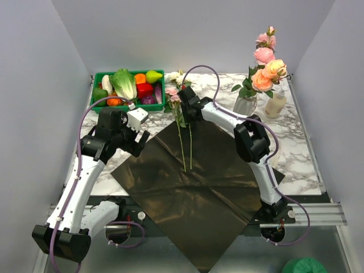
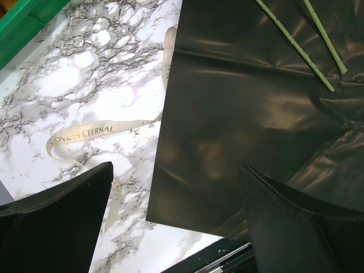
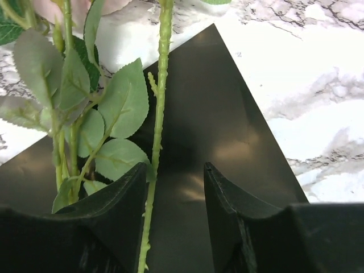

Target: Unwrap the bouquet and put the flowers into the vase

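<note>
The bouquet lies unwrapped: its dark paper [image 1: 193,193] is spread flat like a diamond, with two long-stemmed flowers [image 1: 183,142] on its far corner, their pink and cream heads toward the back. The vase [image 1: 244,105] stands at the back right and holds several pink and peach roses [image 1: 264,62]. My right gripper [image 1: 183,98] is low over the flowers. One thin green stem [image 3: 158,114] runs between its partly open jaws [image 3: 175,168], against the left finger, with leaves [image 3: 114,108] beside it. My left gripper [image 1: 139,139] hovers open over the paper's left corner [image 2: 239,114].
A cream ribbon [image 2: 91,132] lies loose on the marble left of the paper. A green crate [image 1: 96,77] of toy vegetables stands at the back left. A small cream bottle [image 1: 275,104] stands right of the vase. The paper overhangs the table's near edge.
</note>
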You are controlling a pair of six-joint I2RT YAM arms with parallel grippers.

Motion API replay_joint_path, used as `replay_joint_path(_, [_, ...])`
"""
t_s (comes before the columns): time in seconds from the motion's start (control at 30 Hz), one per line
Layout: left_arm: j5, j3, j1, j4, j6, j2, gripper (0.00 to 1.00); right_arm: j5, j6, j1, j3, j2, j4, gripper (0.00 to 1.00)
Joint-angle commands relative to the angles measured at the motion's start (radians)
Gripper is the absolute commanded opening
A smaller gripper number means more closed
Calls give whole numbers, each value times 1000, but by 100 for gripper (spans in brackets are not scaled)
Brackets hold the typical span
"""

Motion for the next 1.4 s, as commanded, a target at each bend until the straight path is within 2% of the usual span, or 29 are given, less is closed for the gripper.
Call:
replay_joint_path(0.0, [-13, -2, 8, 11, 19, -7, 99, -39, 0, 5, 49, 49, -55, 52])
replay_joint_path(0.2, [-26, -8, 8, 13, 28, -9, 99, -48, 3, 4, 83, 98, -70, 49])
replay_joint_path(0.3, [-28, -6, 8, 10, 30, -7, 99, -47, 11, 2, 89, 105, -81, 43])
replay_joint_path(0.4, [-28, -5, 8, 10, 31, -6, 99, -29, 12, 5, 68, 93, -78, 28])
replay_joint_path(0.43, [-25, -5, 8, 10, 30, -6, 99, -24, 19, 4, 39, 72, -75, 19])
replay_joint_path(0.53, [-19, -3, 8, 10, 28, -3, 99, 2, 26, 4, -20, 12, -38, 3])
replay_joint_path(0.57, [-20, -2, 8, 10, 25, -3, 99, 10, 29, 4, -49, -2, -26, 1])
replay_joint_path(0.8, [-10, 8, 6, -4, 22, -14, 99, 73, 57, 4, -139, -172, 30, 1])
replay_joint_path(1.03, [-5, 18, 8, -18, 16, -32, 99, 142, 16, 4, -89, -333, 48, 1])
replay_joint_path(1.2, [-3, 28, 8, -27, 16, -44, 99, 166, -84, 5, -116, -511, 224, 0])
replay_joint_path(1.23, [-3, 29, 8, -27, 14, -46, 99, 168, -134, 7, -141, -602, 273, 1])
replay_joint_path(1.37, [0, 25, 8, -26, 14, -50, 99, 174, -343, 14, -361, -849, 780, 1])
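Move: The white flower's stem lies almost under the right hand, about 1 cm to the left and 2 cm below, inside the half-open fingers. The pink flower's stem runs beside it, about 4 cm left of the hand and level with it, its blooms some 8 cm farther out than the hand and 5 cm left. The vase stands about 17 cm to the right, level. From the left hand, the white stem lies some 14 cm ahead, 15 cm right and 17 cm below. The right hand's fingers close from half open and pinch the white flower's stem, after a short sink of about 2 cm onto the paper. The hand then draws back and right a couple of centimetres and lifts fast, nearly 30 cm, easing right towards the vase's side, while the wrist tips the fingers up some 35 degrees. ##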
